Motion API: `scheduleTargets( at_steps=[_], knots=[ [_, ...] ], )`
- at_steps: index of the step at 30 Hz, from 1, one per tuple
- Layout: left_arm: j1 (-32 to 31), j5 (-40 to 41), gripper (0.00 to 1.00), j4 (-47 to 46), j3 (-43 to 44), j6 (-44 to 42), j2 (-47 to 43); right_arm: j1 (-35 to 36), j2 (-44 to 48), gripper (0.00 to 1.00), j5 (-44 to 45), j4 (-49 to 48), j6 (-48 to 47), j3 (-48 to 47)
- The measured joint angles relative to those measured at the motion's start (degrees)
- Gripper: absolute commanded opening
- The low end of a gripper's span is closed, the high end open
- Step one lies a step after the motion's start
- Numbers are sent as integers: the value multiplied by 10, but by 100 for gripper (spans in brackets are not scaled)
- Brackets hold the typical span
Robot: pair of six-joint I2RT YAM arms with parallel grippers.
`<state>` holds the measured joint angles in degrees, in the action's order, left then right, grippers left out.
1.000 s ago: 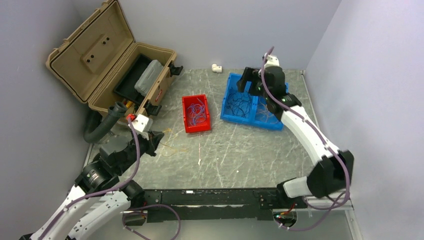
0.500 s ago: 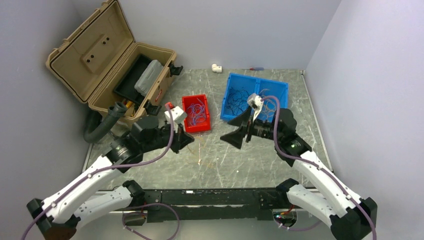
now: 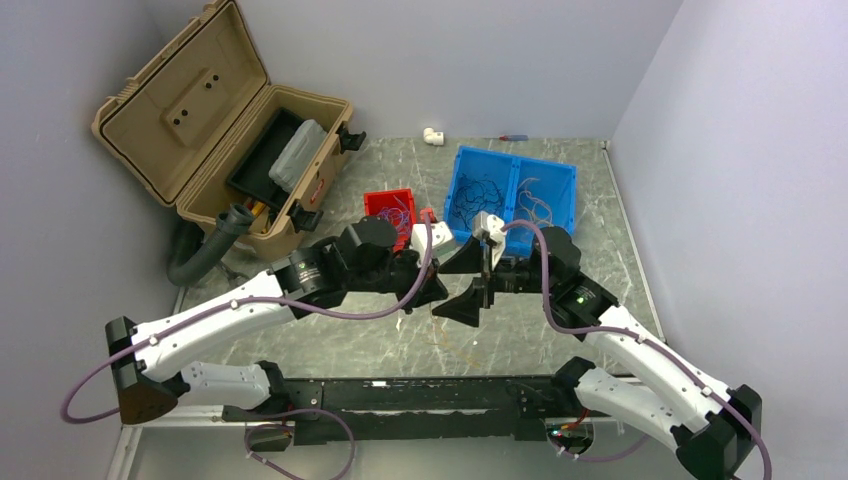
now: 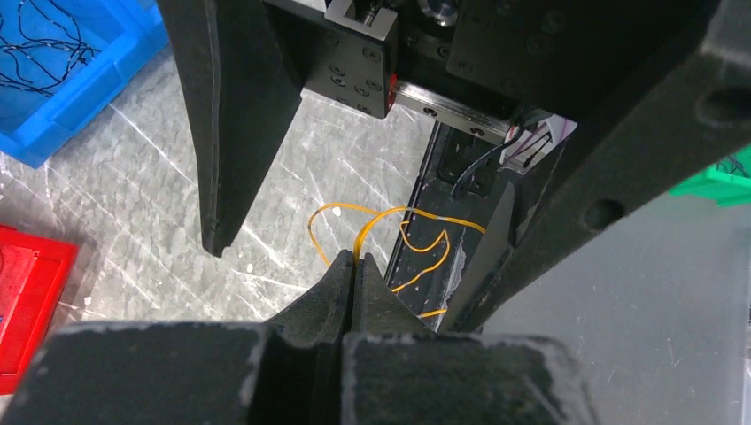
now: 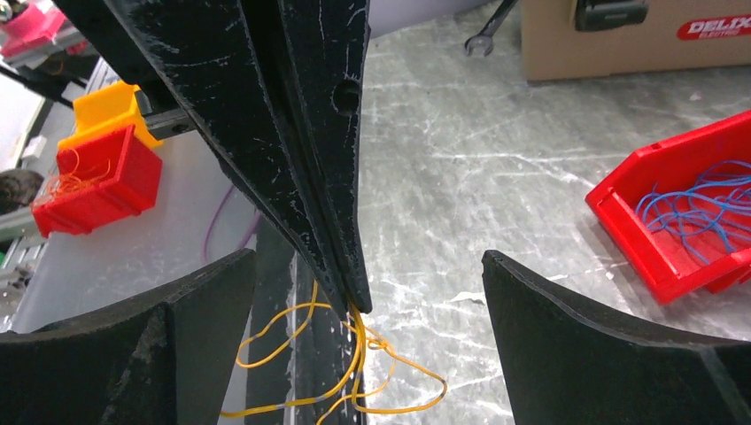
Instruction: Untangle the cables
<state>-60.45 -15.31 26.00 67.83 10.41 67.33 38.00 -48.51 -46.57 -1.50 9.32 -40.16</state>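
Note:
A small bundle of yellow-orange cables (image 5: 354, 372) dangles from the tips of my left gripper (image 4: 354, 261), which is shut on them above the middle of the table. The loops (image 4: 416, 243) hang tangled below the tips. My right gripper (image 5: 367, 301) is open wide, one finger on either side of the left gripper's pinched tips and the hanging loops, touching neither. From above, the left gripper (image 3: 438, 296) and right gripper (image 3: 462, 287) meet tip to tip. More cables lie in the bins: black ones (image 3: 480, 195), blue ones (image 5: 700, 208).
A blue two-part bin (image 3: 515, 165) stands at the back right. A red bin (image 3: 385, 203) is partly hidden behind my left arm. An open tan toolbox (image 3: 220, 130) and a grey hose (image 3: 205, 255) sit at the left. A black rail (image 3: 400, 395) runs along the near edge.
Both arms swung to the table's middle. The left one carried the yellow-orange cables from the left side. The right one left the blue bin, opened fully, and now straddles the left tips.

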Motion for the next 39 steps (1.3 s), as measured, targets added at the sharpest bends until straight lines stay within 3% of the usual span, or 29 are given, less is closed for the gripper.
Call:
scheduleTargets(
  at_steps=[8, 12, 13, 16, 20, 24, 28, 31, 36, 39],
  knots=[
    [-12, 9, 0, 9, 7, -12, 12, 12, 26, 94, -1, 27, -14, 12],
    [-12, 8, 0, 4, 7, -13, 12, 19, 43, 83, 1, 24, -8, 29],
    [-12, 8, 0, 1, 7, -12, 12, 21, 47, 73, 2, 23, -5, 34],
    [-12, 9, 0, -14, 7, -11, 8, 23, 61, 31, 7, 16, 3, 46],
    [-13, 8, 2, -31, 1, -5, -10, 23, 69, 4, 17, 6, 18, 49],
    [-16, 9, 20, -42, -9, 2, -28, 24, 67, 0, 19, -2, 27, 49],
    [-16, 29, 57, -56, -20, 16, -37, 26, 70, 0, 40, -1, 33, 49],
    [-15, 55, 76, -60, -35, 29, -54, 27, 77, 1, 93, 2, 38, 49],
    [-13, 111, 98, -60, -54, 49, -98, 27, 81, 0, 228, 25, 61, 48],
    [-10, 152, 99, -58, -69, 60, -133, 27, 65, 0, 305, 56, 72, 43]
  ],
)
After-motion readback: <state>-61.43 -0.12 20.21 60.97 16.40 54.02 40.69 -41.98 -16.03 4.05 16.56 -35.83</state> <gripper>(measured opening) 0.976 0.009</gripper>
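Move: The yellow cable hangs from the left hand's shut fingertips; its length just beyond those tips is some 2 cm right and 2 cm below the left hand point. The right hand already straddles it, wide open, with this length about 2 cm back, 1 cm right and 2 cm down. Counted from the right hand, the red bin's middle is roughly 22 cm ahead and 11 cm left, the blue bin's about 30 cm ahead and 16 cm right, both some 18 cm lower. The yellow cable changes hands: the right hand eases about 2.5 cm back and slightly down around it, then shuts and pinches it just beyond the left fingertips. The left hand, after rising some 2.5 cm, opens wide and withdraws left and up, while the right keeps its pinch and swings about 7 cm forward and a little right and down, turning nearly 30 degrees clockwise. ##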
